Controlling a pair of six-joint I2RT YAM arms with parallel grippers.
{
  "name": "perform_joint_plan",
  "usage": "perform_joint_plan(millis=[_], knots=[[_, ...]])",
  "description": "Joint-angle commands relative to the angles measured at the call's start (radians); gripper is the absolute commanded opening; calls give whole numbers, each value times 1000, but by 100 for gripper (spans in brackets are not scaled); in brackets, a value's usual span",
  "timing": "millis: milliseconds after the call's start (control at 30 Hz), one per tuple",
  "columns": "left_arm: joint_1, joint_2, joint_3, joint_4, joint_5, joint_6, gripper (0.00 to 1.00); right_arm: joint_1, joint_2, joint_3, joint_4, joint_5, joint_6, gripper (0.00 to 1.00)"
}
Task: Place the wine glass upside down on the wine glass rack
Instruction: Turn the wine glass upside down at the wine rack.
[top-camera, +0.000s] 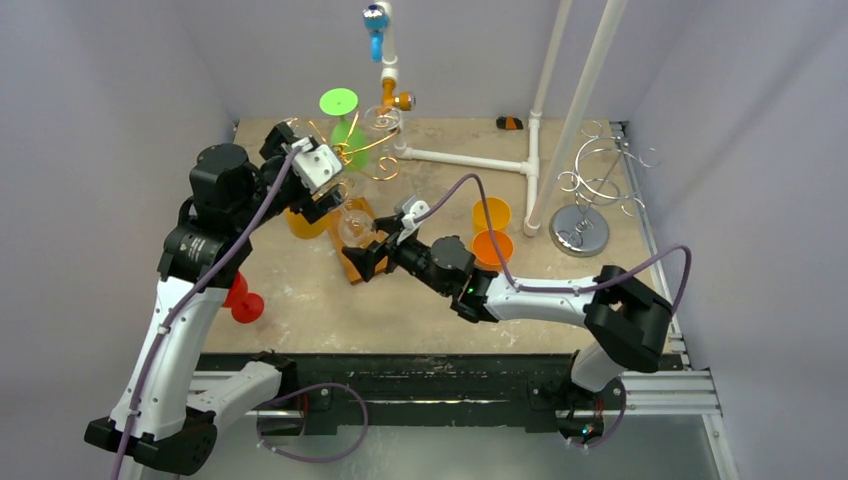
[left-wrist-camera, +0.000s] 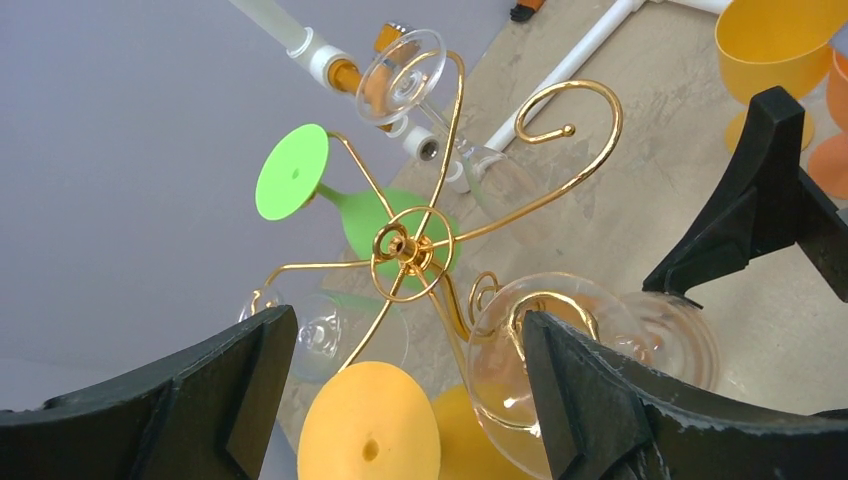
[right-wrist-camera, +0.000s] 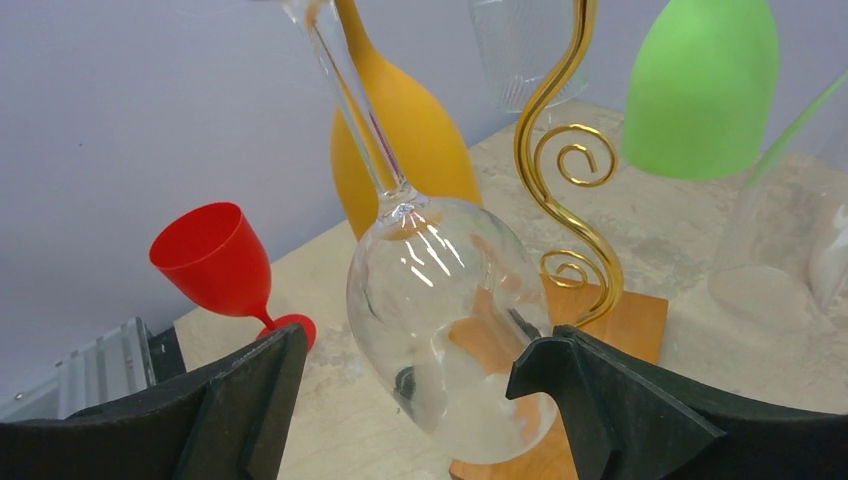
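The clear wine glass (right-wrist-camera: 450, 310) hangs bowl down by its foot (left-wrist-camera: 545, 335) from an arm of the gold wire rack (left-wrist-camera: 410, 250), above the rack's wooden base (right-wrist-camera: 625, 320). My right gripper (right-wrist-camera: 405, 375) is open, with its fingers on either side of the bowl and a gap on the left side. In the top view the glass (top-camera: 352, 225) hangs between both grippers. My left gripper (left-wrist-camera: 400, 400) is open above the rack, its right finger (left-wrist-camera: 600, 400) next to the glass's foot. Green (left-wrist-camera: 292, 170), yellow (left-wrist-camera: 370, 420) and other clear glasses hang there too.
A red goblet (top-camera: 240, 300) stands at the front left. A yellow and an orange cup (top-camera: 490, 230) stand right of the rack. A white pipe frame (top-camera: 480, 160) and a silver wire rack (top-camera: 585, 215) fill the back right. Grey walls close in both sides.
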Motion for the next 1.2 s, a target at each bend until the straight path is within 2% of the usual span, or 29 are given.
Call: perform_joint_plan(millis=[0, 133, 300, 400, 567, 900, 1167], knots=[[-3, 8, 79, -13, 24, -35, 89, 0, -128, 2, -29, 13, 7, 99], [-3, 13, 148, -41, 49, -88, 90, 0, -215, 50, -224, 5, 58, 99], [-3, 29, 239, -78, 62, -135, 90, -1, -300, 179, -590, 90, 104, 99], [-3, 36, 264, -97, 77, -154, 90, -11, -354, 208, -704, 129, 117, 99], [-3, 38, 236, -104, 65, -163, 90, -34, -423, 175, -717, 138, 127, 99], [-3, 39, 129, -100, -6, -95, 88, -38, -381, 155, -670, 111, 144, 99], [-4, 54, 80, -64, 2, -93, 87, -45, -403, 136, -669, 112, 153, 99]])
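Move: The wine glass hangs upside down at my open right hand, its middle about 4 cm ahead, 4 cm left and 4 cm up. The rack's hub is some 13 cm ahead of that hand, 6 cm left and 11 cm higher; the yellow glass is about 2 cm ahead, 12 cm left and 4 cm up. From my left hand, the wine glass's middle lies roughly 4 cm back, 5 cm right and 9 cm down. With my right fingers still wide open, I take that hand away from the bowl, to the right and up about 10 cm, then let it sink some 4 cm, its fingers tipping down about 10 degrees. Meanwhile my open left hand rises about 7 cm, drawing slightly back, then drops again to its old height beside the glass's foot. ##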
